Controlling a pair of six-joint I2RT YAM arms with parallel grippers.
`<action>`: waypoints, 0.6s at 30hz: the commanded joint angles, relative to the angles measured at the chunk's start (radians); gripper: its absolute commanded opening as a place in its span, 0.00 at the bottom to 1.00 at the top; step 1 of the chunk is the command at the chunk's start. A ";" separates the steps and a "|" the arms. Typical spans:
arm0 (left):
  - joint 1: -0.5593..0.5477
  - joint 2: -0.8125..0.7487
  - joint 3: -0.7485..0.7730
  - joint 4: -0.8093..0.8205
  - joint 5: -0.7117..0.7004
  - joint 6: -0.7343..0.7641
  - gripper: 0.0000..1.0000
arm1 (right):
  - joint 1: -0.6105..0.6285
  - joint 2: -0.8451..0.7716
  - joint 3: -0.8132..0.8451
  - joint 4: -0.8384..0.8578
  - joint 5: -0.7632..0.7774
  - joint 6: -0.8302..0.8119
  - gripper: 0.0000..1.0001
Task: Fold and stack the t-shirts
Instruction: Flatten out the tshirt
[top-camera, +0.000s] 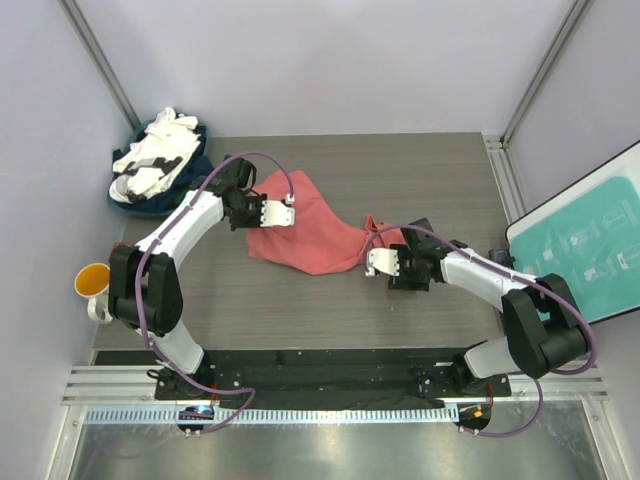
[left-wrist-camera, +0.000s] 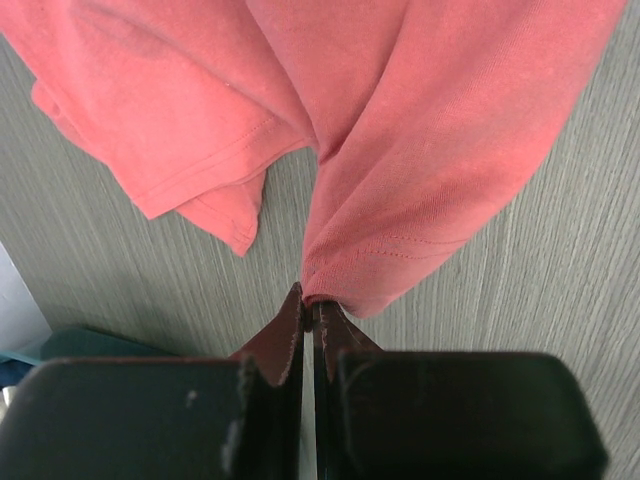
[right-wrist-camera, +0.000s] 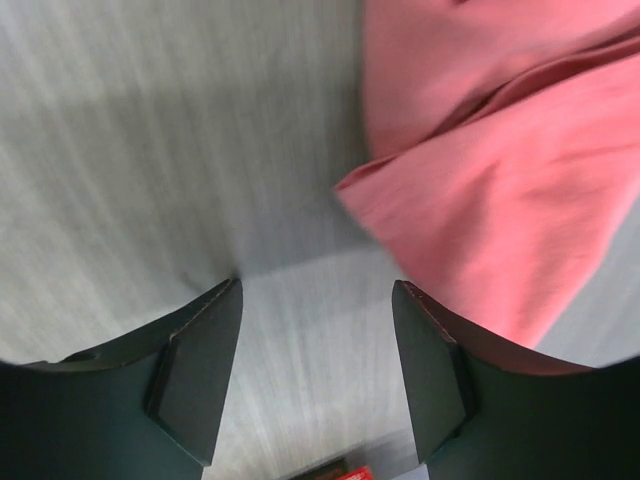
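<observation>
A coral-red t-shirt (top-camera: 305, 238) lies crumpled on the dark wood-grain table (top-camera: 420, 180), one corner trailing right. My left gripper (top-camera: 283, 212) holds up its upper left part. In the left wrist view the left gripper (left-wrist-camera: 310, 300) is shut on a folded hem of the red shirt (left-wrist-camera: 420, 130). My right gripper (top-camera: 375, 263) sits just below the shirt's right corner. Seen from the right wrist, the right gripper (right-wrist-camera: 318, 300) is open over bare table, the red cloth (right-wrist-camera: 500, 170) beside its right finger (right-wrist-camera: 430, 360) and nothing between the jaws. More t-shirts, white and dark navy (top-camera: 158, 160), lie heaped at the back left.
An orange-lined mug (top-camera: 92, 282) stands at the table's left edge. A teal board (top-camera: 585, 240) leans at the right. Metal frame posts rise at both back corners.
</observation>
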 joint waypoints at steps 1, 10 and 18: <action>-0.007 0.006 0.048 0.010 0.001 -0.003 0.00 | 0.008 0.048 -0.015 0.173 -0.008 -0.019 0.67; -0.009 0.012 0.056 0.013 -0.003 -0.009 0.00 | 0.040 0.135 0.037 0.236 -0.031 -0.006 0.50; -0.009 0.011 0.048 0.015 -0.009 -0.009 0.00 | 0.051 0.103 0.060 0.171 -0.027 -0.048 0.08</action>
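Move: The near right-hand corner of the t-shirt lies some 4 cm ahead of my open right fingers and 4 cm to their left, about 2 cm below them. The shirt's small upper flap is roughly 11 cm ahead and 4 cm left, the broad body of the shirt about 13 cm ahead and 21 cm left. From my left hand, which already holds a sleeve end raised, that corner is about 32 cm to the right, 11 cm back and 11 cm lower. With my right fingers open and pointing down, I sweep low over the table, about 5 cm forward and 3 cm left, onto the loose near corner of the t-shirt, the fingertips swinging outward by not quite 10 degrees. As the forward travel runs out I close the fingers and pinch the cloth, easing back very slightly. My left hand stays put and keeps its grip on the sleeve end. ##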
